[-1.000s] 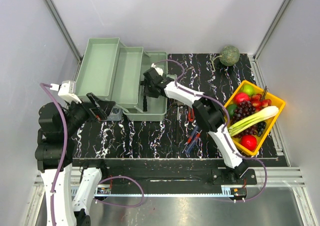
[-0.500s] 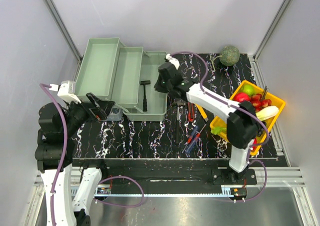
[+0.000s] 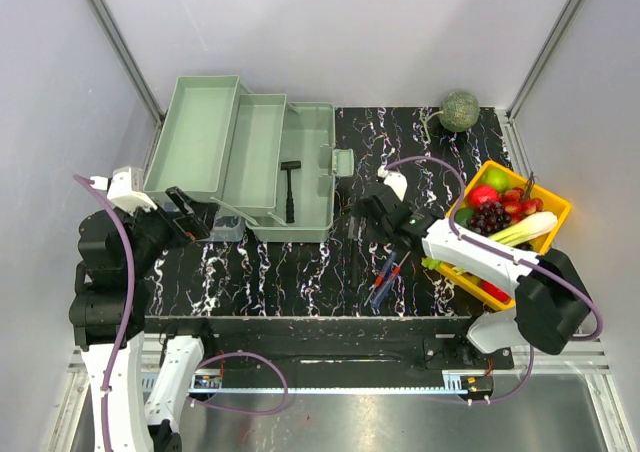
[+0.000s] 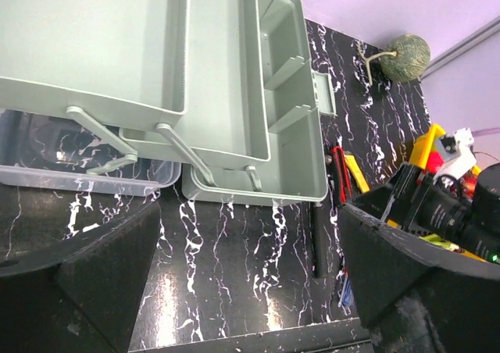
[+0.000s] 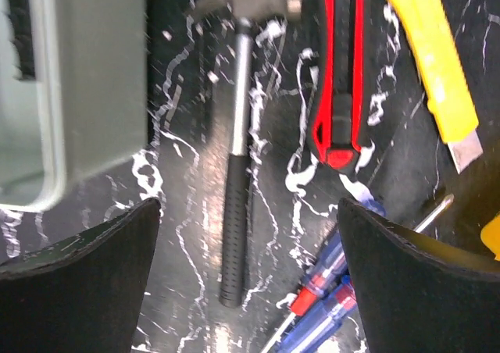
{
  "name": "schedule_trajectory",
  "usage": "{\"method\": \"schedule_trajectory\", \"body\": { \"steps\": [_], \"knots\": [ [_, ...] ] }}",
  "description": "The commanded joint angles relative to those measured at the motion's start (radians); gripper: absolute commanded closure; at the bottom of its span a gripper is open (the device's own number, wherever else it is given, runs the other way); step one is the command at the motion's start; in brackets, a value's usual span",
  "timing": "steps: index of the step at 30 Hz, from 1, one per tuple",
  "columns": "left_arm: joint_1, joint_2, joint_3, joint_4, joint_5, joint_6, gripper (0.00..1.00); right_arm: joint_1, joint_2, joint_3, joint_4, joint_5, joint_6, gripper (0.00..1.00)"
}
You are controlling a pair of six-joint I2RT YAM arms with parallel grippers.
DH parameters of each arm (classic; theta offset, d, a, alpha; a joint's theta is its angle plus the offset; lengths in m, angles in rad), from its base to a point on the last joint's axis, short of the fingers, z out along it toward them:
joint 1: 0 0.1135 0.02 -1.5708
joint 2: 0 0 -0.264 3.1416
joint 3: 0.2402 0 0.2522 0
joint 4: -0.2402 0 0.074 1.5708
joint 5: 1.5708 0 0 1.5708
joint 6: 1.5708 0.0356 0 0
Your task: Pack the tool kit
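Observation:
The pale green toolbox (image 3: pixel 310 172) stands open at the back left, trays folded out, with a small black hammer (image 3: pixel 289 187) lying in its base. My right gripper (image 3: pixel 364 216) is open and empty, hovering over the loose tools on the mat. In the right wrist view it (image 5: pixel 246 206) is above a second hammer (image 5: pixel 234 173) with a steel shaft, beside a red and black tool, a yellow knife (image 5: pixel 426 56) and red and blue screwdrivers (image 5: pixel 336 306). My left gripper (image 3: pixel 195 220) is open and empty by the toolbox's near left corner (image 4: pixel 250 189).
The clear lid (image 4: pixel 78 173) lies left of the toolbox. A yellow fruit tray (image 3: pixel 555 207) sits at the right edge and a melon (image 3: pixel 460 110) at the back right. The screwdrivers (image 3: pixel 385 277) lie near the mat's front middle.
My right gripper has left the black hammer in the toolbox, drawn back right and come over the tools on the mat. My left arm shifted slightly left.

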Motion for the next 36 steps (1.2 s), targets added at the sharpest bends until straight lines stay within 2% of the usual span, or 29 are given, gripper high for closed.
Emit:
{"method": "schedule_trajectory", "body": {
  "steps": [1,5,7,9,15,20,24,30,32,34,36],
  "knots": [
    [-0.003,-0.014,0.037,0.014,-0.071,0.01,0.01,0.008,0.017,-0.042,0.01,-0.044,-0.005,0.05],
    [-0.003,-0.02,0.029,0.012,-0.074,0.013,0.01,0.009,0.057,-0.077,0.042,-0.067,0.064,0.33],
    [-0.003,-0.021,0.026,0.012,-0.071,0.013,0.01,0.015,0.085,-0.094,0.069,-0.073,0.101,0.41],
    [-0.003,-0.023,0.022,0.011,-0.071,0.013,0.01,0.037,0.106,-0.105,0.103,-0.066,0.124,0.45],
    [-0.003,-0.018,0.011,0.023,-0.042,0.0,0.01,0.101,0.204,-0.05,0.105,-0.03,0.136,0.46],
    [-0.003,-0.014,0.009,0.025,-0.029,-0.005,0.01,0.15,0.289,0.034,-0.055,0.1,0.202,0.51],
    [-0.003,-0.014,0.014,0.025,-0.014,-0.007,0.01,0.167,0.332,0.038,-0.067,0.103,0.227,0.54],
    [-0.003,-0.009,0.02,0.026,-0.012,-0.004,0.01,0.178,0.37,0.039,-0.082,0.102,0.251,0.73],
    [-0.003,-0.006,0.017,0.026,-0.006,-0.005,0.01,0.178,0.382,0.045,-0.096,0.111,0.254,0.82],
    [-0.003,-0.009,0.014,0.029,0.001,-0.007,0.01,0.178,0.393,0.059,-0.127,0.132,0.258,0.99],
    [-0.003,-0.009,0.006,0.035,0.02,-0.013,0.01,0.178,0.387,0.064,-0.133,0.137,0.251,1.0]
  ]
}}
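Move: The hammer's black handle lies roughly 10 cm below the right hand, some 4 cm back and 3 cm to its left. Measured from that hand, the red knife is about 8 cm ahead and 3 cm to the right, the yellow knife 8 cm ahead and 10 cm to the right, and the screwdrivers about 9 cm back and 5 cm to the right, all on the table. From the left hand the handle is some 33 cm to the right, 5 cm ahead and 32 cm down. Lower the right gripper about 10 cm onto the hammer's black handle, drawing back some 4 cm as it sinks and easing left about 3 cm in the lower half. Tip the fingers roughly 10 degrees steeper, half close them on the way down, then hold low and pinch the handle between the fingertips. ##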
